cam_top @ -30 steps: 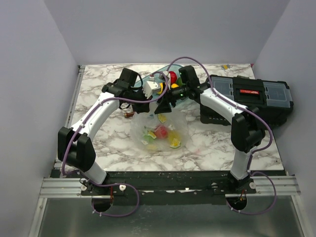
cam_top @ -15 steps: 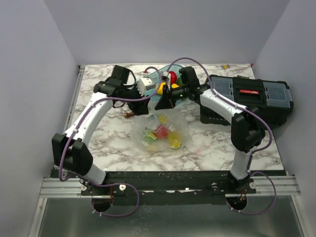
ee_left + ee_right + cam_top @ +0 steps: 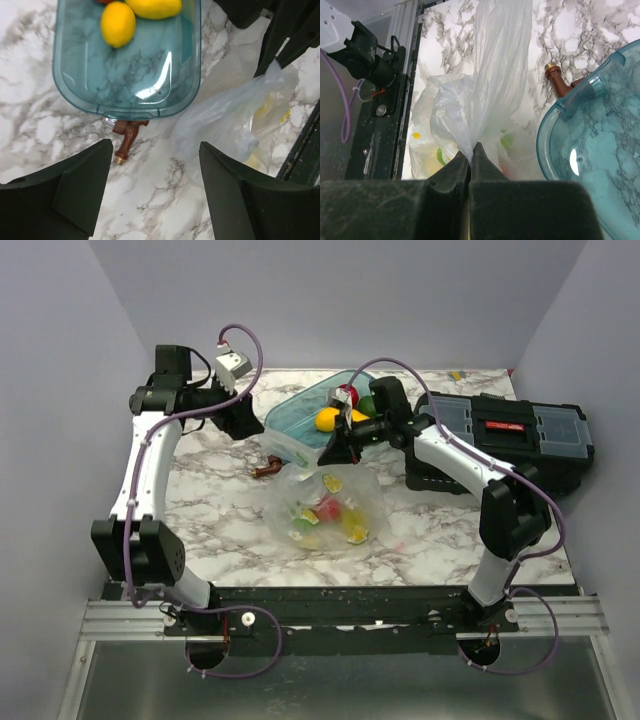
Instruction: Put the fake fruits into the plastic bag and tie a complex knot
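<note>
The plastic bag (image 3: 325, 505) lies on the marble at mid-table with several fake fruits (image 3: 327, 508) inside, red, yellow and green. My right gripper (image 3: 331, 453) is shut on the bag's gathered neck film (image 3: 485, 90) and holds it pulled up from the bag. More fruits lie in the teal tub (image 3: 296, 416): two yellow lemons (image 3: 118, 23), a red one (image 3: 348, 397) and a green one (image 3: 367, 405). My left gripper (image 3: 248, 423) is open and empty above the tub's near-left edge (image 3: 125, 107), apart from the bag (image 3: 225, 120). No knot shows in any view.
A small brown piece (image 3: 266, 469) lies on the marble just in front of the tub; it also shows in the left wrist view (image 3: 127, 142). A black toolbox (image 3: 510, 440) stands at the right. The table's front rail (image 3: 377, 95) shows beyond the bag in the right wrist view.
My left arm has drawn away from the bag's neck, back and to the left, with its gripper now open. My right gripper keeps its hold on the film.
</note>
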Tool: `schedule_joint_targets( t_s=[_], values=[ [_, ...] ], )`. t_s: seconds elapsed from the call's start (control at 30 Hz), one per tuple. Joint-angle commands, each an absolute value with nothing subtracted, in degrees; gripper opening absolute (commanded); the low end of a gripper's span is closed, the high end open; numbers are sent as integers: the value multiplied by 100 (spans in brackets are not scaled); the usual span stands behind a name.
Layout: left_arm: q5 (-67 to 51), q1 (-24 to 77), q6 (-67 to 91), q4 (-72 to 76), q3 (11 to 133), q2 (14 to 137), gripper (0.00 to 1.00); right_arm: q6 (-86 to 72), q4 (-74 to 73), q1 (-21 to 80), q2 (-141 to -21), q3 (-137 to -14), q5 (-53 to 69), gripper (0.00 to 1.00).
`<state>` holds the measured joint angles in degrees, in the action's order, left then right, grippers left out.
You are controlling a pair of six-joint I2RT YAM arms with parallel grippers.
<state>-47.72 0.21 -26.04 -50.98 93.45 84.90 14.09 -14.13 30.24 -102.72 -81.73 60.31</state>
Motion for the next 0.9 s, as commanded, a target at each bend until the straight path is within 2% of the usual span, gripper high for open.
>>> schedule_joint_targets(
  t_s=[0.0,0.07,0.3,0.5,0.63,0.73,0.87],
  values=[
    [-5696,-105,-2782,-5857,9529,9083,72,1701,-1429,2988,-10093,-8034,6177,1],
    [-5819,-105,-2700,-5783,9467,9127,70,1706,-1424,2988,-10073,-8022,6170,1],
    [-6202,-105,-2743,-5839,9120,9167,53,1696,-1410,2988,-10105,-8006,6141,1],
    [-6208,-45,-2408,-5546,8965,9178,29,1575,-1355,2988,-10084,-7986,6186,1],
    [-6431,-18,-2274,-5410,8931,8909,17,1495,-1314,2986,-10077,-7955,6206,0],
    [-6602,157,-2215,-5399,8921,8651,2,1432,-1246,2988,-10091,-7932,6123,1],
    [-6843,276,-2364,-5649,8803,8254,0,1193,-1066,2971,-10163,-7929,5929,1]
  ],
)
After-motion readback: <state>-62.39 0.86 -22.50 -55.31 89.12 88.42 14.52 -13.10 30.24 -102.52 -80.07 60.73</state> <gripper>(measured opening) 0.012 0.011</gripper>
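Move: The plastic bag's loose end lies about 5 cm below the open left fingers, some 5 cm to their right and 3 cm back. The closed right gripper holding the bag's neck is about 13 cm right and 5 cm back of the left hand; the brown tool lies on the table roughly 7 cm back, level sideways. From the right hand, the loose end is about 8 cm left, 2 cm ahead and 5 cm higher. Left hand dips about 5 cm, then eases back and right, pinching the bag's loose end; right keeps hold. ##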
